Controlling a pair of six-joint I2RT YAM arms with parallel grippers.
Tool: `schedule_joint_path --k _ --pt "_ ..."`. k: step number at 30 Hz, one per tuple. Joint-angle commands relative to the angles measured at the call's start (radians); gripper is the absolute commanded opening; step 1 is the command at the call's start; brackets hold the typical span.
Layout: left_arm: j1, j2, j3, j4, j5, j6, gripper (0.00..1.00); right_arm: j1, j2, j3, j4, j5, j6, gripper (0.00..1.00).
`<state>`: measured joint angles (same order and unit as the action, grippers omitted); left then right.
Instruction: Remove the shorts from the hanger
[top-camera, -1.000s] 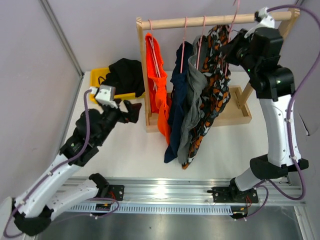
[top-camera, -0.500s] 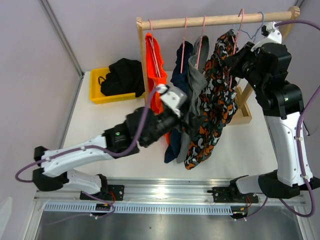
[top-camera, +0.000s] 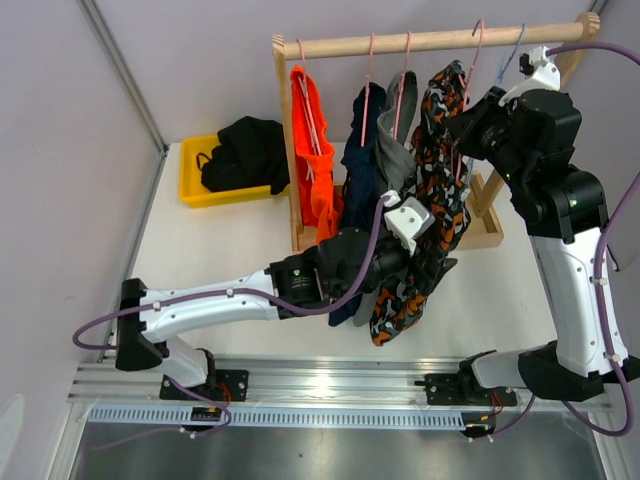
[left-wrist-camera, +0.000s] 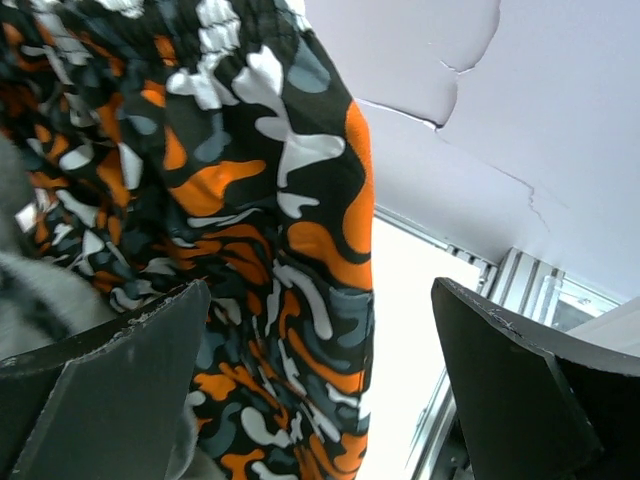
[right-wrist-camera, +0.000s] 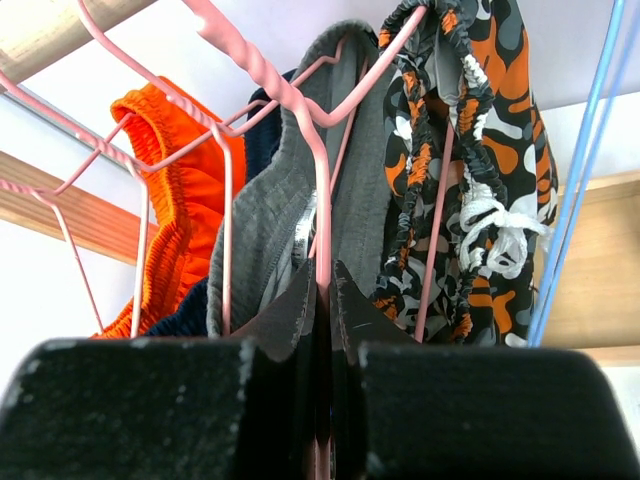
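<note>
Three shorts hang on pink hangers from a wooden rail (top-camera: 430, 41): bright orange (top-camera: 315, 170), navy (top-camera: 355, 185) and grey (top-camera: 388, 160); patterned orange, black and white shorts (top-camera: 440, 180) hang on a pink hanger that my right gripper holds off the rail. Black shorts (top-camera: 245, 150) lie in a yellow bin (top-camera: 192, 192). My left gripper (top-camera: 432, 260) is open, its jaws on either side of the patterned shorts' edge; the fingers (left-wrist-camera: 110, 390) do not press the cloth. My right gripper (top-camera: 465, 122) is up by the rail, shut (right-wrist-camera: 325, 285) on a pink hanger wire (right-wrist-camera: 322, 200) in front of the grey shorts (right-wrist-camera: 265, 230).
The rack's wooden base (top-camera: 470, 235) and side post (top-camera: 285, 130) stand on the white table. An empty blue hanger (right-wrist-camera: 580, 170) hangs right of the patterned shorts (right-wrist-camera: 470, 150). A metal rail (top-camera: 330, 375) runs along the near edge. Walls close in on the left and behind.
My left arm has swung from beside the yellow bin to the right, under the rack, and its open jaws now face the patterned shorts. My right gripper has shifted slightly right at the hangers.
</note>
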<state>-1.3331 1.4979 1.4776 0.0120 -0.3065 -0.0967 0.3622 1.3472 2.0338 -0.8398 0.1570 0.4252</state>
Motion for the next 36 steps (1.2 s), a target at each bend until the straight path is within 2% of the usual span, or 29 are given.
schedule_joint_path --k 1,6,7,8,9,10,11,12,15,19,25,27,31,36 --pt "-0.003 0.035 0.05 0.078 0.029 -0.029 0.99 0.006 -0.039 0.028 0.053 0.015 -0.008 0.0" --pt "-0.003 0.087 0.061 0.118 0.001 -0.011 0.99 0.006 -0.059 0.023 0.044 0.003 0.009 0.0" --pt "-0.003 0.094 0.059 0.141 -0.018 -0.011 0.83 0.006 -0.06 0.025 0.041 0.001 0.009 0.0" --pt "-0.003 0.104 0.059 0.15 -0.031 -0.008 0.63 0.006 -0.065 0.022 0.039 0.0 0.01 0.0" --pt "-0.003 0.107 0.058 0.157 -0.043 -0.008 0.46 0.006 -0.066 0.02 0.038 -0.001 0.01 0.0" --pt "-0.003 0.105 0.056 0.166 -0.051 -0.012 0.16 0.006 -0.068 0.017 0.036 0.001 0.009 0.0" --pt "-0.003 0.104 0.055 0.169 -0.066 -0.021 0.03 0.004 -0.072 0.016 0.036 0.004 0.007 0.0" --pt "-0.008 0.09 0.035 0.181 -0.071 -0.024 0.0 0.004 -0.074 0.014 0.034 0.01 0.001 0.0" --pt "-0.026 0.039 -0.014 0.207 -0.086 -0.02 0.0 0.004 -0.072 0.006 0.034 0.021 -0.008 0.0" --pt "-0.103 -0.028 -0.105 0.218 -0.147 -0.014 0.0 0.001 -0.065 0.002 0.044 0.033 -0.014 0.0" --pt "-0.329 -0.079 -0.336 0.264 -0.296 -0.05 0.0 -0.028 -0.033 0.012 0.059 0.038 -0.031 0.0" --pt "-0.356 -0.076 -0.368 0.257 -0.33 -0.092 0.0 -0.037 -0.023 0.019 0.051 0.029 -0.031 0.0" --pt "-0.353 -0.062 -0.352 0.252 -0.365 -0.097 0.0 -0.043 -0.028 0.011 0.022 0.015 -0.01 0.0" --pt "-0.255 0.005 -0.185 0.177 -0.373 -0.017 0.0 -0.043 -0.114 -0.064 -0.086 -0.051 0.046 0.0"
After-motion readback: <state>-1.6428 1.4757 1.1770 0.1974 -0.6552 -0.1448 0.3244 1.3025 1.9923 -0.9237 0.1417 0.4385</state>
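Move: The camo shorts' middle lies about 5 cm ahead and 4 cm right of the open left hand, a couple of centimetres higher. From the right hand, already shut on their pink hanger, it is roughly 6 cm ahead, 2 cm left and 10 cm down. Grey shorts hang some 6 cm ahead and 4 cm left of the left hand; navy ones are 7 cm ahead and 10 cm left of it. The empty blue hanger is about 10 cm ahead and 6 cm right of the right hand. The left fingers shut on the camo cloth after easing about 3 cm right and slightly less down, then haul it towards the base and downward, roughly 12 cm back and 7 cm down, with a short ease forward at the end, still pinching. The right hand keeps its grip on the pink hanger, drawing back, down and right by only about 2 cm each. ##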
